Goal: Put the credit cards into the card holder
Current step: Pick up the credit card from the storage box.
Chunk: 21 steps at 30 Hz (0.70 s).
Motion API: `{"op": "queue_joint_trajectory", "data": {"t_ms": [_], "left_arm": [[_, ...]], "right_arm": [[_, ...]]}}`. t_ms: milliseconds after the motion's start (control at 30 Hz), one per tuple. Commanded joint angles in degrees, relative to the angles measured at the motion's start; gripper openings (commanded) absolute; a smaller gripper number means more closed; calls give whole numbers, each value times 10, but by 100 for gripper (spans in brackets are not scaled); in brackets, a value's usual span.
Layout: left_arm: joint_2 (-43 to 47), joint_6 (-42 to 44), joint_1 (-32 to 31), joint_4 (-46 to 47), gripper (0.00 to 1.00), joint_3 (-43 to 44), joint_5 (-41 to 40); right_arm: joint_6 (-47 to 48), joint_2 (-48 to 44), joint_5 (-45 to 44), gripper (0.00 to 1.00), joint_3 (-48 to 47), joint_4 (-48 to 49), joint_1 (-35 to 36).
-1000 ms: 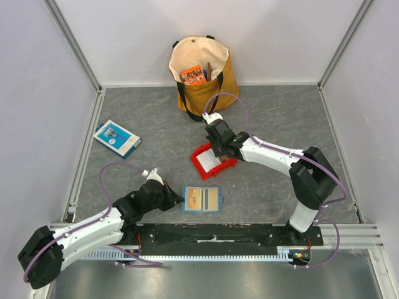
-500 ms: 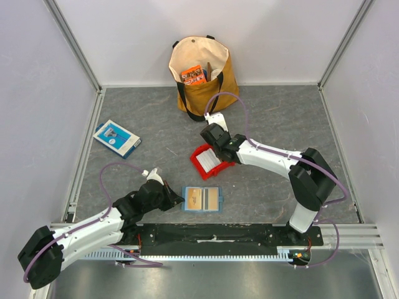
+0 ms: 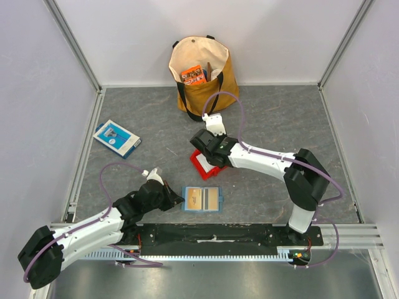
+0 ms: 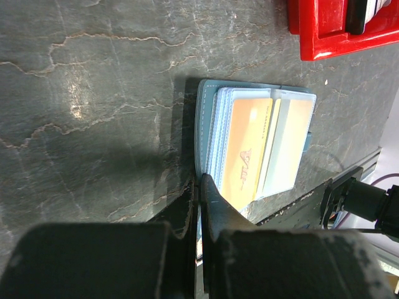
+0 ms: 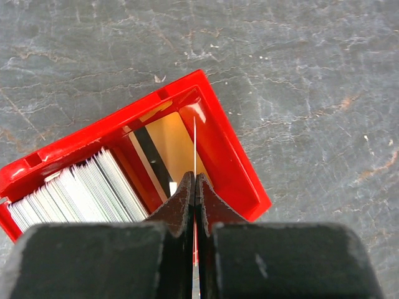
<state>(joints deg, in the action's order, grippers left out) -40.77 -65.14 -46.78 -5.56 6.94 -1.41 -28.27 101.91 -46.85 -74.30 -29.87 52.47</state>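
The teal card holder (image 3: 202,199) lies open near the table's front edge, with tan cards in its pockets (image 4: 255,143). My left gripper (image 3: 179,200) is at its left edge. In the left wrist view its jaws (image 4: 199,182) are shut on the holder's teal cover edge. My right gripper (image 3: 204,154) hangs over the red bin (image 3: 201,164). It is shut (image 5: 195,177) on a thin card seen edge-on (image 5: 194,140). In the red bin (image 5: 234,165) stand several white-grey cards (image 5: 75,193), and a tan card with a black stripe (image 5: 163,146) lies flat.
A tan tote bag (image 3: 201,75) with items in it stands at the back wall. A blue-and-white flat box (image 3: 116,137) lies at the left. A black rail (image 3: 218,235) runs along the front edge just in front of the card holder.
My right gripper has risen a little and turned over the red bin, now covering most of it in the top view. The left arm and the card holder have not moved.
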Motion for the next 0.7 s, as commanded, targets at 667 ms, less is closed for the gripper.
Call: {"op": "queue_joint_trajectory", "data": {"t_ms": [667], "left_arm": [[8,14,-1,27,2,17,11]], "right_arm": [[-186,-180,155,0,85,37,83]]}}
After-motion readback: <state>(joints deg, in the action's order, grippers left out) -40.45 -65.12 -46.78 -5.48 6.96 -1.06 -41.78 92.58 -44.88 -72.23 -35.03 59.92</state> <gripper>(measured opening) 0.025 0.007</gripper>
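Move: The open card holder, where the held card is being taken, lies about 17 cm back from the right hand, 9 cm to its left and 10 cm below. The red storage box is almost level with that hand, its middle some 5 cm left and 8 cm below; its stack of white cards is about 7 cm left, also level. From the left hand, the card holder's middle is some 7 cm right, neither ahead nor back, about 1 cm lower. The credit card, already out of the red storage box and still pinched in the right fingers, first goes up about 3 cm while the hand tips up slightly, then is drawn back and left at growing speed towards the card holder, some 5 cm back in all, the hand's left side rolling up about 15 degrees. The left fingers stay shut at the card holder's left edge. ##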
